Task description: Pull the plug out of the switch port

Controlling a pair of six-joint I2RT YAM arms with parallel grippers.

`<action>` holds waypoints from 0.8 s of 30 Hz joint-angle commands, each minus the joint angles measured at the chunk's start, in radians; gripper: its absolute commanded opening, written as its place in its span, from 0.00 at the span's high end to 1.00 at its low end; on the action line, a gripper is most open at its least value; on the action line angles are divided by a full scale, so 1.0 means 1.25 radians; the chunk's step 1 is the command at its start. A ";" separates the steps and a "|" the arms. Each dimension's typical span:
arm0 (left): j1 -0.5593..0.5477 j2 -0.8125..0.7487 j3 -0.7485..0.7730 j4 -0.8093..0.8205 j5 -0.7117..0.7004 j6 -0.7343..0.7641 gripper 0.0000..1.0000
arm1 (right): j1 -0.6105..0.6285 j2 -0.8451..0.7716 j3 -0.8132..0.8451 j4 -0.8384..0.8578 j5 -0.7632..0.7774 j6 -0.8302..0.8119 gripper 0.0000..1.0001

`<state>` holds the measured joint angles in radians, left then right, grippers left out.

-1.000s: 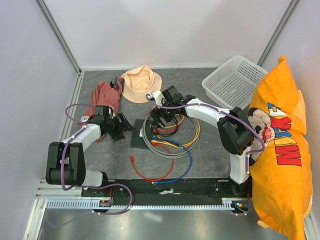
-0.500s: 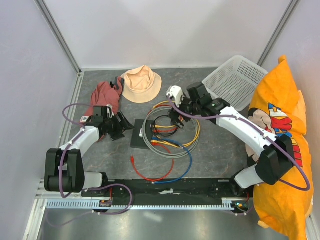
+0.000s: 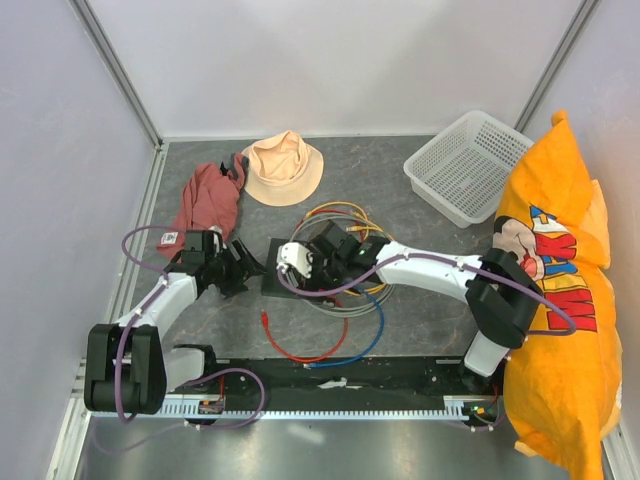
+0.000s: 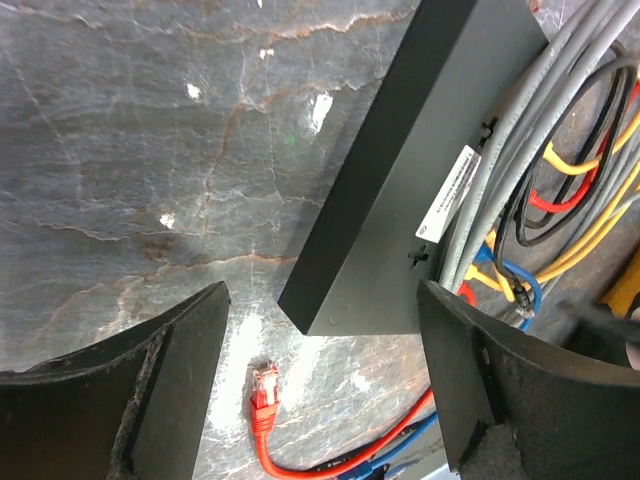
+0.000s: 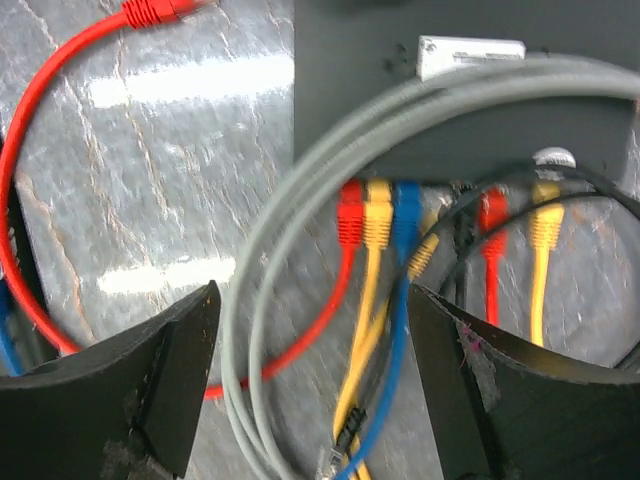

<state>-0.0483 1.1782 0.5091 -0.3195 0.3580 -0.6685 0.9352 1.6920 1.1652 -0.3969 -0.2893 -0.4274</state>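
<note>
The switch point(image 3: 281, 270) is a flat black box lying on the grey table, also seen in the left wrist view point(image 4: 400, 170) and the right wrist view point(image 5: 420, 100). Along its port edge sit several plugs: red point(image 5: 349, 222), yellow point(image 5: 377, 220), blue point(image 5: 406, 212), then another red point(image 5: 492, 214) and yellow point(image 5: 545, 226). My right gripper point(image 5: 312, 385) hovers open over these plugs, with grey cable loops point(image 5: 262, 300) and the plugged cables between its fingers, gripping nothing. My left gripper point(image 4: 320, 385) stands open just off the switch's near corner, holding nothing.
A loose red plug point(image 4: 263, 392) lies on the table between the left fingers. Coiled cables point(image 3: 350, 290) spread right of the switch. A peach hat point(image 3: 283, 168) and red cloth point(image 3: 207, 200) lie at the back left. A white basket point(image 3: 465, 165) and orange pillow point(image 3: 560, 300) are at right.
The right arm has swung from the far side of the cable coil, leftward and nearer, to above the switch's port edge, its jaws slightly narrower. The left arm has barely moved.
</note>
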 commanded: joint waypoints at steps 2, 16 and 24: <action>0.001 -0.009 0.021 0.024 -0.025 0.000 0.16 | 0.034 0.027 -0.023 0.102 0.187 0.014 0.16; 0.026 -0.031 0.025 0.031 -0.051 0.034 0.16 | 0.027 0.102 -0.022 0.105 0.276 -0.023 0.28; 0.030 -0.015 0.024 0.042 -0.039 0.030 0.16 | 0.027 0.087 0.006 0.087 0.236 -0.047 0.70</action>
<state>-0.0147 1.1522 0.5102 -0.3035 0.3145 -0.6567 0.9722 1.8187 1.1160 -0.2783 0.0189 -0.4599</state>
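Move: The blue, yellow and black cables bunched just right of the switch's plugs lie about 4 cm ahead of the right hand, 2 cm to its right and 6 cm below. The blue plug is 4 cm ahead, 1 cm left and 7 below, with the yellow plug 1 cm nearer the base. The switch's middle is some 5 cm ahead, 8 left. From the left hand the bunch is 3 cm ahead, 15 right, 5 lower. The bunched cables beside the blue and yellow plugs are what the open right hand comes down on: it sinks about 5 cm while going 4 cm forward and slightly right, its fingers tipping some 15 degrees to point more steeply down. There it stops and closes to under half its opening, one finger on either side of the bunch; a firm grip can't be made out yet. The left hand, open and empty, drifts about 2 cm left and forward. ##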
